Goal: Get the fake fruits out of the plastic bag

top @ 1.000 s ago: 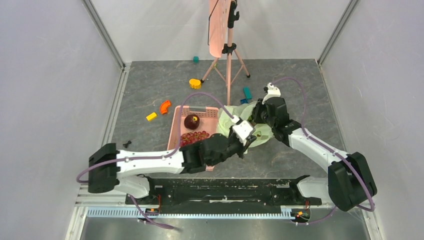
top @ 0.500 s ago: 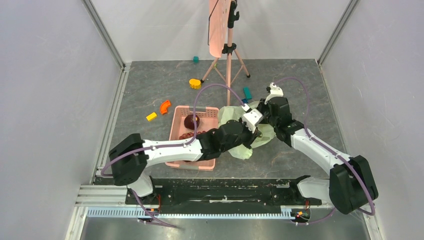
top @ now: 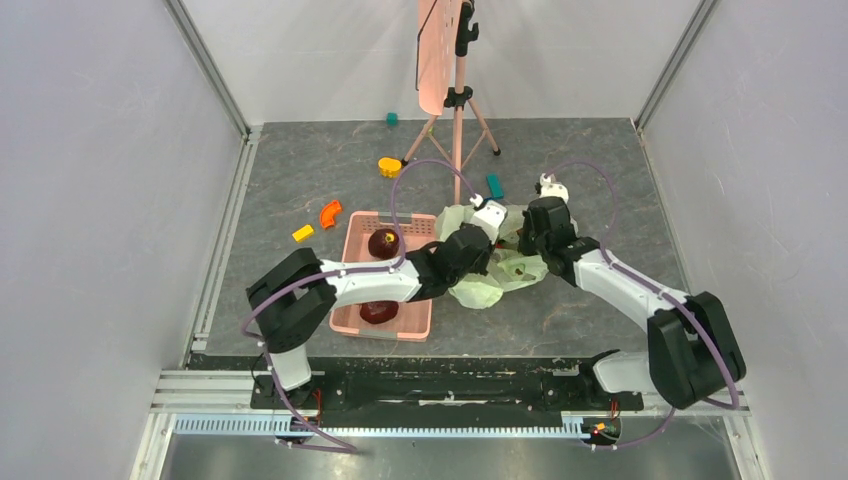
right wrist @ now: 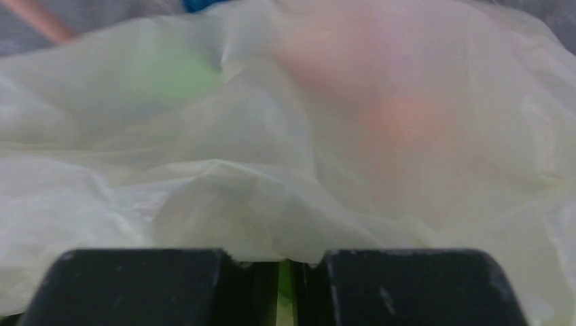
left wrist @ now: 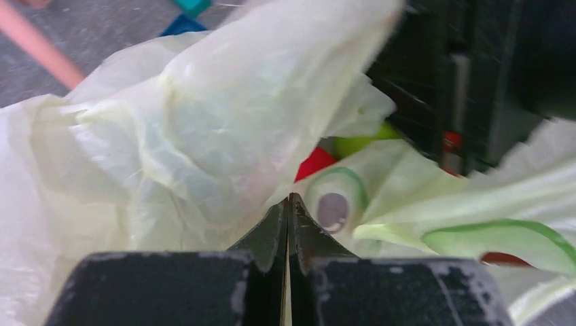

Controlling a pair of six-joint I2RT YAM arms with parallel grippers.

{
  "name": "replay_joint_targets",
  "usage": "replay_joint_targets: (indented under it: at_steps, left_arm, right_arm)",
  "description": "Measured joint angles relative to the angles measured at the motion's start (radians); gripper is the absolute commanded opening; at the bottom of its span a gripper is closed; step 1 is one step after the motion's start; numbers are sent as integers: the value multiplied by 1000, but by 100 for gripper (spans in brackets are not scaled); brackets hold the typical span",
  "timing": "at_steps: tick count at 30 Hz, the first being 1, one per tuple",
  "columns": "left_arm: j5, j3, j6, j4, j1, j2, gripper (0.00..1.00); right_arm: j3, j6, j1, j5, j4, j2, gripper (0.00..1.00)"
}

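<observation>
The pale-green plastic bag (top: 480, 292) lies crumpled right of the pink basket, between my two grippers. My left gripper (top: 497, 238) reaches across the basket, and its fingertips (left wrist: 289, 207) are shut on a fold of bag film (left wrist: 224, 122) that rises from them. Past that fold a red fruit (left wrist: 314, 163) and a green fruit (left wrist: 353, 144) show in the bag's mouth. My right gripper (top: 522, 240) meets the bag from the right and is shut on the bag (right wrist: 272, 204). A green fruit (right wrist: 173, 75) and an orange fruit (right wrist: 401, 115) glow blurred through the film.
The pink basket (top: 395, 218) holds two dark maroon fruits (top: 384, 243) (top: 378, 312). A pink tripod with a board (top: 458, 110) stands behind the bag. Small toy blocks lie scattered: yellow (top: 390, 167), orange (top: 330, 213), yellow (top: 302, 233), teal (top: 494, 185). Walls close in on both sides.
My left arm has lowered its shut gripper at the bag and moved it slightly forward, beside the right gripper. The right gripper has shifted slightly and closed a little.
</observation>
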Motion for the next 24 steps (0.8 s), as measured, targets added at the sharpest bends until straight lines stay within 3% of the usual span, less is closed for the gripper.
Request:
replay_joint_targets:
  at_steps: [6,9,24]
  left_arm:
    - [-111,27,0,-19,43,47,2]
    - [-161,24,0,-23,67,47,2]
    - [-311,-64,0,-58,155,-18,2]
  right_arm:
    - [24,29,-1,160,-105,53,11]
    - [24,39,-13,218,-145,47,17]
    - [13,33,-184,283,-240,-136,42]
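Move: My left hand still pinches the bag's left rim. The pink basket's far right corner lies about 15 cm to its left, 9 cm ahead and 6 cm lower, and a red fruit shows in the bag some 4 cm to its right and 2 cm ahead. My right fingertips are in the bag mouth. From them a peach-coloured fruit lies under the film about 9 cm ahead and 3 cm to the right; the blue block sits 10 cm ahead, 9 cm left. I draw my two hands apart to stretch the bag mouth: the left, fingers shut on the rim, pulls about 11 cm left and 7 cm forward towards the basket's far right corner, turning some 25 degrees counter-clockwise. My right hand carries its side about 12 cm right, turning clockwise, dipping slightly then rising about 4 cm, its fingers spreading to nearly half open under the film. ##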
